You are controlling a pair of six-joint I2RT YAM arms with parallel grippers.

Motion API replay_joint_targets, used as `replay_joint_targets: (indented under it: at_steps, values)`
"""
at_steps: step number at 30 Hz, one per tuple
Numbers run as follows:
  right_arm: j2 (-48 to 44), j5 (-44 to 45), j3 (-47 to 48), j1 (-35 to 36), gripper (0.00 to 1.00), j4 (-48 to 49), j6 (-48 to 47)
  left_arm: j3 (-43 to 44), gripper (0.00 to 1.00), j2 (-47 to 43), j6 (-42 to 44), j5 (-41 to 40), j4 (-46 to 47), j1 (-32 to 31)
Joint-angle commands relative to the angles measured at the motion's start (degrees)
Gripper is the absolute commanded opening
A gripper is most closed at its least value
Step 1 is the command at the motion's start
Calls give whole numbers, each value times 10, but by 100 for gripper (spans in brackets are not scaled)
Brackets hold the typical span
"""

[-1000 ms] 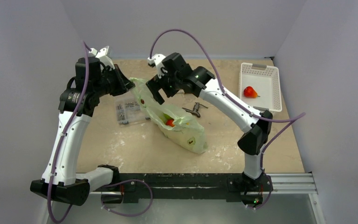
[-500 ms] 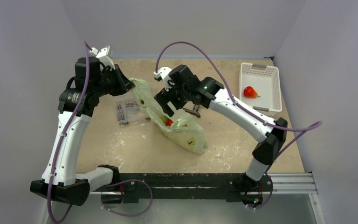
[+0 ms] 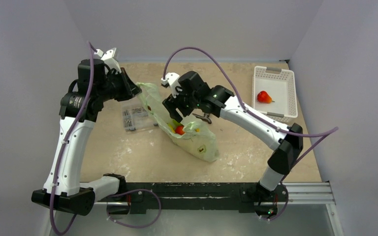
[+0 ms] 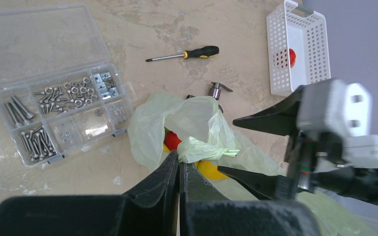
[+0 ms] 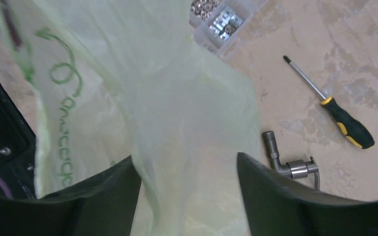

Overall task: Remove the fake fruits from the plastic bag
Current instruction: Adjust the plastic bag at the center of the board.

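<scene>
The pale yellow-green plastic bag (image 3: 197, 137) lies mid-table with its mouth lifted toward the far left. My left gripper (image 3: 134, 89) is shut on the bag's bunched rim (image 4: 204, 147), its tips (image 4: 179, 158) pressed together. Inside the mouth show a red fruit (image 3: 179, 130) (image 4: 173, 140) and a yellow fruit (image 4: 210, 170). My right gripper (image 3: 175, 112) reaches down into the bag's mouth, jaws open. In the right wrist view only bag film (image 5: 177, 113) lies between the right gripper's (image 5: 187, 169) spread fingers; no fruit shows there. Another red fruit (image 3: 263, 97) lies in the white basket.
The white slotted basket (image 3: 285, 78) (image 4: 320, 54) stands at the far right. A clear box of screws (image 3: 134, 115) (image 4: 34, 69) sits left of the bag. A yellow-and-black screwdriver (image 4: 187, 53) (image 5: 337, 112) and a metal elbow fitting (image 3: 205, 117) (image 5: 290, 166) lie right of the bag.
My right gripper moved down and back toward my base, into the bag's mouth, and its jaws narrowed somewhat. The left gripper kept holding the bag's rim in place.
</scene>
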Motion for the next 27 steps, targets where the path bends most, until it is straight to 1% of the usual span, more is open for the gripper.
replay_joint_targets:
  at_steps: [1, 2, 3, 4, 6, 8, 9, 11, 13, 15, 16, 18, 20, 22, 24, 25, 27]
  values:
    - [1, -18, -26, 8, 58, 30, -12, 34, 0, 8, 13, -2, -10, 2]
    - [0, -16, -26, 8, 35, 38, -3, 37, 0, 11, 11, -1, -14, 2]
    - [-4, -16, -29, 8, 15, 48, 6, 39, 0, 12, 10, -1, -17, 2]
    - [-11, -15, -35, 8, 0, 61, 21, 42, 0, 13, 7, -1, -19, 2]
    - [-34, -2, -56, 7, 0, 101, 71, 55, 0, 19, -8, -26, -45, 2]
    - [-56, 21, -77, 7, 0, 133, 108, 68, 24, 22, -30, -56, -83, 2]
    - [-62, 21, -78, 7, 0, 139, 124, 62, 33, 14, -45, -69, -93, 1]
    - [-60, 22, -70, 7, 0, 136, 148, 12, 50, -27, -81, -94, -82, 1]
    - [-54, 21, -64, 7, 0, 132, 155, -44, 78, -91, -131, -137, -90, 1]
    - [-57, 30, -71, 7, 0, 138, 163, -101, 89, -158, -197, -157, -100, 2]
    - [-60, 37, -74, 7, 0, 141, 165, -130, 93, -193, -229, -158, -104, 1]
    - [-61, 41, -75, 7, 0, 142, 165, -183, 96, -251, -294, -142, -108, 1]
    - [-61, 42, -77, 7, 0, 146, 164, -238, 96, -295, -333, -86, -93, 1]
    - [-59, 42, -77, 7, 0, 151, 163, -280, 96, -310, -358, -27, -74, 0]
    - [-53, 42, -73, 7, 0, 149, 161, -289, 97, -319, -345, -19, -67, -3]
    - [-50, 43, -72, 7, 0, 148, 159, -275, 98, -321, -316, -43, -68, -4]
    - [-51, 49, -75, 7, 0, 150, 160, -223, 100, -317, -261, -112, -108, -3]
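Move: The bag's far rim hangs between the right hand's open fingers, roughly 4 cm below and otherwise level; it lies about 14 cm right of the left hand and 12 cm lower. From the right hand, the red fruit is 2 cm ahead, 2 cm right and 20 cm down, the pipe fitting 14 cm ahead and 13 cm right. The left hand already grips a bag corner; the near rim's middle lies some 5 cm back, 8 cm right, 15 cm below. Down about 5 cm goes the right hand, its fingers closing on the bag's far rim; it then lifts roughly 7 cm, tilting its left side up, and holds there. Meanwhile the left fingers open wide and release the gripped corner, and that hand swings back about 13 cm and down, turning counter-clockwise, one open finger staying close by the rim. ##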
